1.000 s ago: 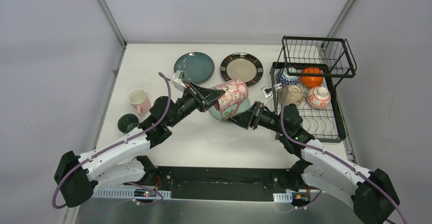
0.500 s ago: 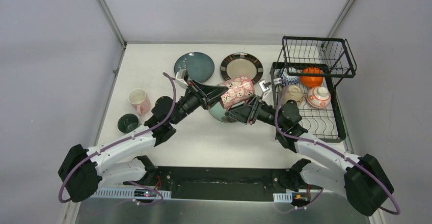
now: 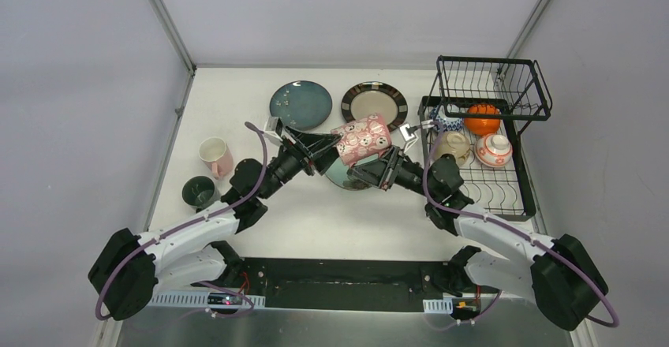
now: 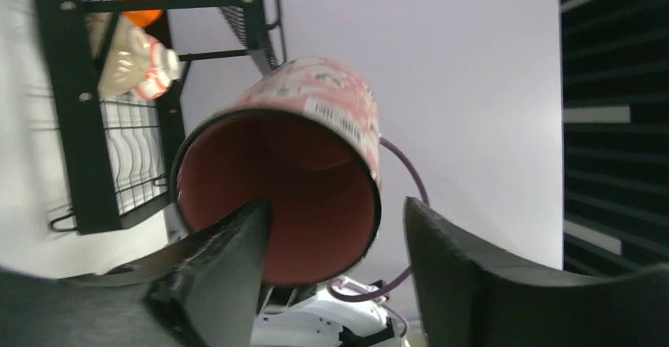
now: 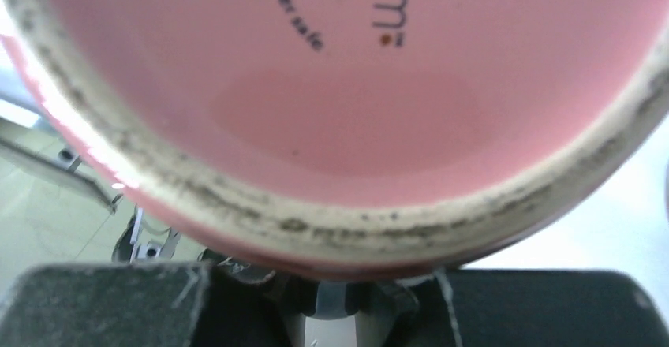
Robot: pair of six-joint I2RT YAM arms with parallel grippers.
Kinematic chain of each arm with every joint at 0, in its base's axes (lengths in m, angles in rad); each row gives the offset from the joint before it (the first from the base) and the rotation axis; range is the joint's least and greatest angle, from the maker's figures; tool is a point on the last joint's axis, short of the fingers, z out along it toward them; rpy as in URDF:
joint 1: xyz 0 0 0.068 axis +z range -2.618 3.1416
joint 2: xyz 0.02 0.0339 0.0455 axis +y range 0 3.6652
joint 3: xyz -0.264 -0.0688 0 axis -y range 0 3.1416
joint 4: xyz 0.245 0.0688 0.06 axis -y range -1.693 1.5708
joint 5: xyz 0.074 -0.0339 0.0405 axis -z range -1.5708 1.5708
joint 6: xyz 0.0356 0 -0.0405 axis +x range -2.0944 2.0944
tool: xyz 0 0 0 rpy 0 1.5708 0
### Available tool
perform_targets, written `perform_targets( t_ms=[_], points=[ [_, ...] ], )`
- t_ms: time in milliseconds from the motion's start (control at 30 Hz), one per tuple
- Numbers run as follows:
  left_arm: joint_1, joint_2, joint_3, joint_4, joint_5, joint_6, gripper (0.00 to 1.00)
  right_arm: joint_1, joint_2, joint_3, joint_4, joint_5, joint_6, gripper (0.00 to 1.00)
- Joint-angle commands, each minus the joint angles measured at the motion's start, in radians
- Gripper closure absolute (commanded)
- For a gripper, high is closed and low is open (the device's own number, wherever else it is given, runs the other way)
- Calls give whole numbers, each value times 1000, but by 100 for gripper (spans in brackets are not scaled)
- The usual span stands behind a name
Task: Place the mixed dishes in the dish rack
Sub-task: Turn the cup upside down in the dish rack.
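A pink patterned cup hangs on its side above the mint green plate, between my two grippers. My left gripper is open at the cup's mouth: in the left wrist view one finger reaches inside the cup and the other stands clear of its wall. My right gripper is shut on the cup's handle, and the cup's base fills the right wrist view. The black dish rack stands at the right, holding an orange bowl and a red-patterned bowl.
A dark teal plate and a dark-rimmed beige plate lie at the back of the table. A second pink cup and a small dark bowl stand at the left. A beige cup sits in the rack's lower tray.
My left gripper has opened off the cup's rim. My right gripper moved in and shut on the cup's handle. The cup shifted slightly toward the back.
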Motion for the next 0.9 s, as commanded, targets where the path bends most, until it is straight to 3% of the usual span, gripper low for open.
perform_targets(
  t_ms=[0,133,233,300,500,700,867],
  points=[
    [28,-76,-49,-100,23,50,24,-1,-125,111,-162,222,-98,100],
    [41,-151,-27,-350,14,161,15,-1,-225,160,-420,222,-98,100],
    [47,-172,24,-515,-1,281,11,-1,-266,229,-621,567,-249,100],
    [51,-166,81,-651,-5,367,2,-1,-285,256,-734,675,-259,100],
    [61,-33,296,-957,54,694,1,10,-310,336,-1074,998,-252,100],
    [61,78,464,-1152,117,918,1,47,-250,455,-1398,1342,-135,100],
    [65,89,472,-1182,115,998,1,76,-142,571,-1789,1564,183,100]
  ],
)
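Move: The open front of the dish rack, where the mug is being taken, lies about 35 cm right of the right hand, 6 ahead and 21 below; from the left hand it is some 45 cm right, 3 ahead. Behind the gap, 19 cm ahead of the right hand, sit the beige bowl, 27 cm right, and the orange-patterned bowl, 40 right. The pink mug is at the left fingertips, its middle 8 cm right and 4 ahead. Swinging right about 20 cm, with some 7 cm forward early and a 6 cm drop mostly late, the right hand carries the mug by its handle towards the rack, turning roughly 70 degrees clockwise so its left-pointing fingers end forward and down. The left hand, half open at the rim, opens wide and sinks about 10 cm away from the mug, fingers tipping down. ##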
